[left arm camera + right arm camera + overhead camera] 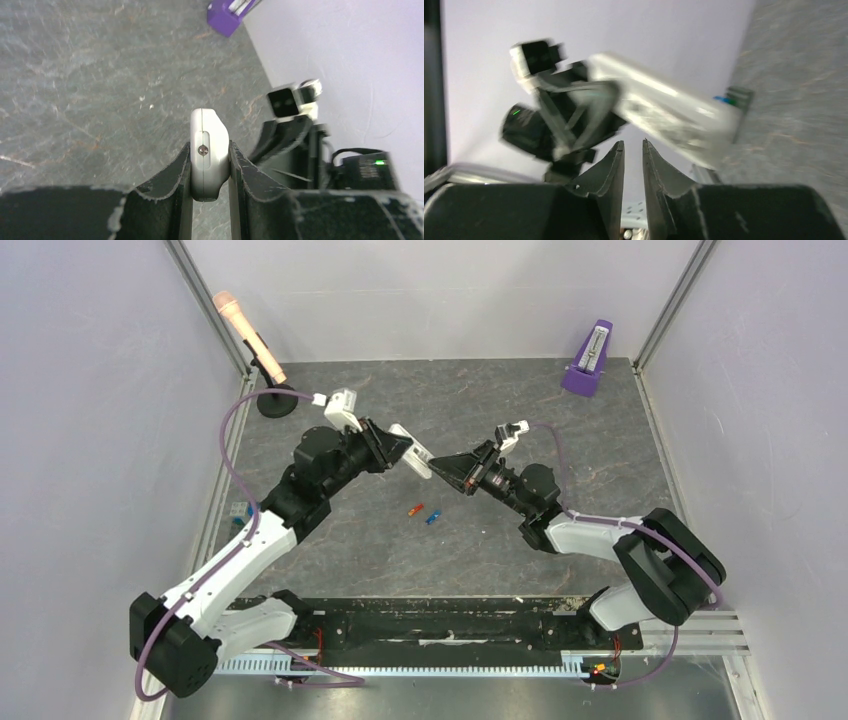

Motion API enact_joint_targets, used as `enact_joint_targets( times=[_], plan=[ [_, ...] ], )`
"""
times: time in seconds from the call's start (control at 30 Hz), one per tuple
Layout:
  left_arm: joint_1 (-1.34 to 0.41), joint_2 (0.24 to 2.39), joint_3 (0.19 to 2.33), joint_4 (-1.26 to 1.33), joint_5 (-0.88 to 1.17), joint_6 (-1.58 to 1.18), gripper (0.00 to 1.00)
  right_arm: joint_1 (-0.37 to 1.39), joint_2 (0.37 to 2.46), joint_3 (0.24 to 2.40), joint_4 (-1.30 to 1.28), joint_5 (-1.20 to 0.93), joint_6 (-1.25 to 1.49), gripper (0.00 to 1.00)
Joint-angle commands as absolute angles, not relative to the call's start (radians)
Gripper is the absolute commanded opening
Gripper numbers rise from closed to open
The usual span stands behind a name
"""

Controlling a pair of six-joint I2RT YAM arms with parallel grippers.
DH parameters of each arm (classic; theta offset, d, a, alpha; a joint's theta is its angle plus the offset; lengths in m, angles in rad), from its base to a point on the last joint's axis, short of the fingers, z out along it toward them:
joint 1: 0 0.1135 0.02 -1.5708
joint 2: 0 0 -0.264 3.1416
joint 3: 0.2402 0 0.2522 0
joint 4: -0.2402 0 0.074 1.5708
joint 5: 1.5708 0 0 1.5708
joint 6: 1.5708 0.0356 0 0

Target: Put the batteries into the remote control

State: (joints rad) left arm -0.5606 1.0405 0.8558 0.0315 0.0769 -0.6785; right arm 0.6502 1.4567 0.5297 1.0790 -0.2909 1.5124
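Observation:
My left gripper [405, 447] [210, 152] is shut on the white remote control [421, 462] [209, 145], held off the table with one edge and a small screw facing the left wrist camera. My right gripper [437, 462] [633, 146] points at the remote's free end, almost touching it. Its jaws stand a narrow gap apart, and only the wall shows between the tips. A pale bit low in that gap is too blurred to name. The batteries, one red-orange [414, 509] and one blue [433, 517], lie side by side on the table below both grippers.
A purple metronome [590, 360] [230, 12] stands at the back right corner. A pink microphone [245, 330] on a black round stand [276, 401] is at the back left. A small blue-green item [238, 512] sits at the table's left edge.

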Motion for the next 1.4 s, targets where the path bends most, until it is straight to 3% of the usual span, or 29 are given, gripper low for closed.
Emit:
enact_joint_targets(
  times=[0.0, 0.2, 0.4, 0.57, 0.67, 1.37],
  plan=[
    [-0.592, 1.088, 0.853, -0.093, 0.092, -0.63, 0.02, 0.688, 1.436, 0.577, 1.348, -0.388, 1.56, 0.22],
    [-0.592, 1.088, 0.85, -0.106, 0.066, -0.628, 0.02, 0.687, 1.426, 0.573, 1.29, -0.38, 1.546, 0.22],
    [-0.593, 1.073, 0.842, -0.112, 0.022, -0.618, 0.02, 0.683, 1.362, 0.561, 1.01, -0.335, 1.444, 0.24],
    [-0.592, 1.057, 0.842, -0.106, 0.019, -0.615, 0.02, 0.683, 1.302, 0.596, 0.672, -0.26, 1.332, 0.51],
    [-0.593, 1.053, 0.85, -0.112, 0.02, -0.615, 0.02, 0.683, 1.298, 0.606, 0.569, -0.234, 1.301, 0.6],
    [-0.593, 1.056, 0.847, -0.072, 0.066, -0.639, 0.02, 0.682, 1.391, 0.647, 0.607, -0.297, 1.323, 0.6]
  ],
)
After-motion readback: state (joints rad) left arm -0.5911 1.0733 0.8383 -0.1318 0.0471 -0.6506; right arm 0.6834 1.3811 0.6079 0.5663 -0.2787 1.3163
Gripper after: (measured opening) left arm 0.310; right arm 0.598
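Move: The left gripper holds the remote; its middle lies about 2 cm back and 2 cm right of that hand. From the right fingertips it is roughly 3 cm ahead, 4 cm left and 2 cm up. On the table some 19 cm below the right hand, the red battery lies about 2 cm ahead and 4 cm left, the blue battery almost straight below. Keep the remote gripped and drop the left gripper quickly by about 6 cm, tipping its fingers slightly down. Meanwhile snap the right gripper up and back off the remote's cover side, then reverse and sink about 11 cm, tipping its fingers some 30 degrees downward and spreading them beside the remote's lower end. ##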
